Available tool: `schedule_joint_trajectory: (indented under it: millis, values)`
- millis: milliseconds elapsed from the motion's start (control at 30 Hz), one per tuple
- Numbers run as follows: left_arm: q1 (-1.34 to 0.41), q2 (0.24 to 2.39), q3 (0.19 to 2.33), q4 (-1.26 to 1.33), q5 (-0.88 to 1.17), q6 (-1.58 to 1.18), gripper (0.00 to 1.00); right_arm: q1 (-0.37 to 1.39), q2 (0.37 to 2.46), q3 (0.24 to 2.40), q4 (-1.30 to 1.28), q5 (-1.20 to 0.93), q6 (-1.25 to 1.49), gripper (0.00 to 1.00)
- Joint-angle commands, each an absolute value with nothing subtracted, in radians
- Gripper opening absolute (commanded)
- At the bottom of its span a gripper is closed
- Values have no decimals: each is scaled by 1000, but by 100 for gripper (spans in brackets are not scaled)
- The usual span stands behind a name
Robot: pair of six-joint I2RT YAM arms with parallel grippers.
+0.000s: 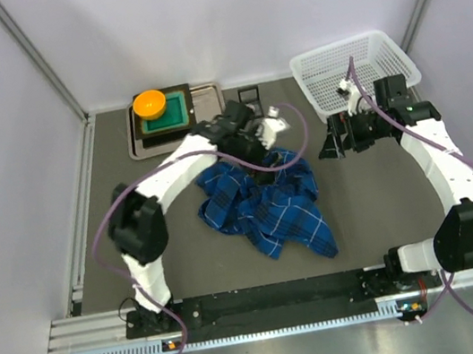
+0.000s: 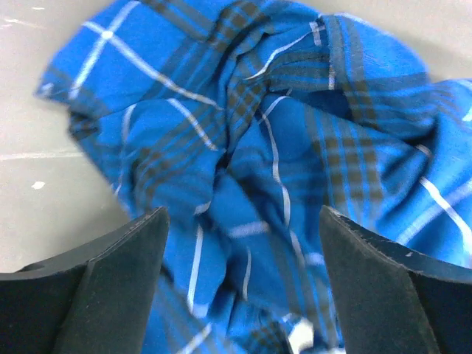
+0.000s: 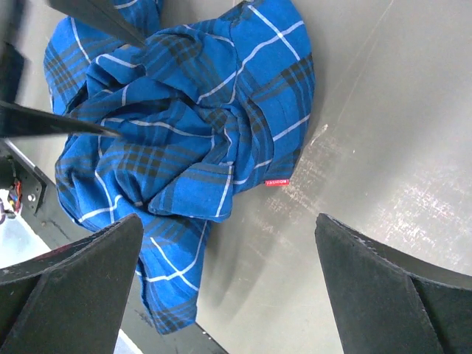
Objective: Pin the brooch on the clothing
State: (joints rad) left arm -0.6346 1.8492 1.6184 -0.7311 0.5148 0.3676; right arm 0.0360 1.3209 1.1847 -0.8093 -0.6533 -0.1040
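The clothing (image 1: 264, 204), a blue plaid shirt with thin white lines, lies crumpled in the middle of the table. My left gripper (image 1: 259, 139) hangs over its far edge; in the left wrist view it (image 2: 243, 215) is open, with only shirt folds (image 2: 243, 110) below the jaws. My right gripper (image 1: 337, 137) stands open to the right of the shirt; in its own view it (image 3: 228, 221) is empty above the table beside the shirt (image 3: 184, 110), whose red label (image 3: 277, 181) shows. The brooch is out of view.
A white mesh basket (image 1: 356, 75) sits at the back right, just behind the right gripper. At the back left a tray (image 1: 206, 100) carries a green block (image 1: 173, 110) and an orange round dish (image 1: 150, 103). Walls close in both sides.
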Motion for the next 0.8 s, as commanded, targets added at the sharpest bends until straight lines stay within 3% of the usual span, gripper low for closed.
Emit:
schedule_joint_trajectory:
  millis: [0,33,67,100,133,267,400,533,633,767]
  values:
    - [-733,1997,1733,-895,361,442,76,11,1256,1170,-810,-686,-98,99]
    - [-744,2017,1753,-932,371,455,41,11,1253,1169,-811,-680,-101,99]
    - [-752,2046,1778,-971,380,472,21,11,1250,1166,-811,-678,-110,99]
    - [-758,2052,1799,-1036,400,480,6,11,1250,1166,-811,-678,-113,99]
    - [-758,2054,1860,-1072,434,488,0,9,1255,1167,-811,-675,-117,99]
    - [-729,1850,1893,-1086,558,552,0,11,1285,1192,-811,-692,-133,99]
    - [-637,1476,1569,-959,571,707,0,9,1310,1212,-811,-721,-164,99]
    - [-632,1115,1251,-1103,454,1066,0,15,1360,1236,-813,-765,-170,99]
    - [-630,961,1013,-1238,332,1219,0,34,1397,1246,-813,-795,-167,99]
    - [-630,858,795,-1207,221,1235,0,107,1440,1247,-810,-798,-166,98]
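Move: The clothing lies in a crumpled heap under the left hand, its middle about 9 cm back, 2 cm to the left and 8 cm below. The open brooch box is some 18 cm ahead and 2 cm left of that hand; the metal tray is 16 cm ahead and 20 cm left. From the right hand, the clothing's middle is roughly 19 cm left, 10 cm back and 12 cm below. Left hand sinks 8 cm, pinches the clothing, lifts it, swings about 20 cm left and back, then lowers. ##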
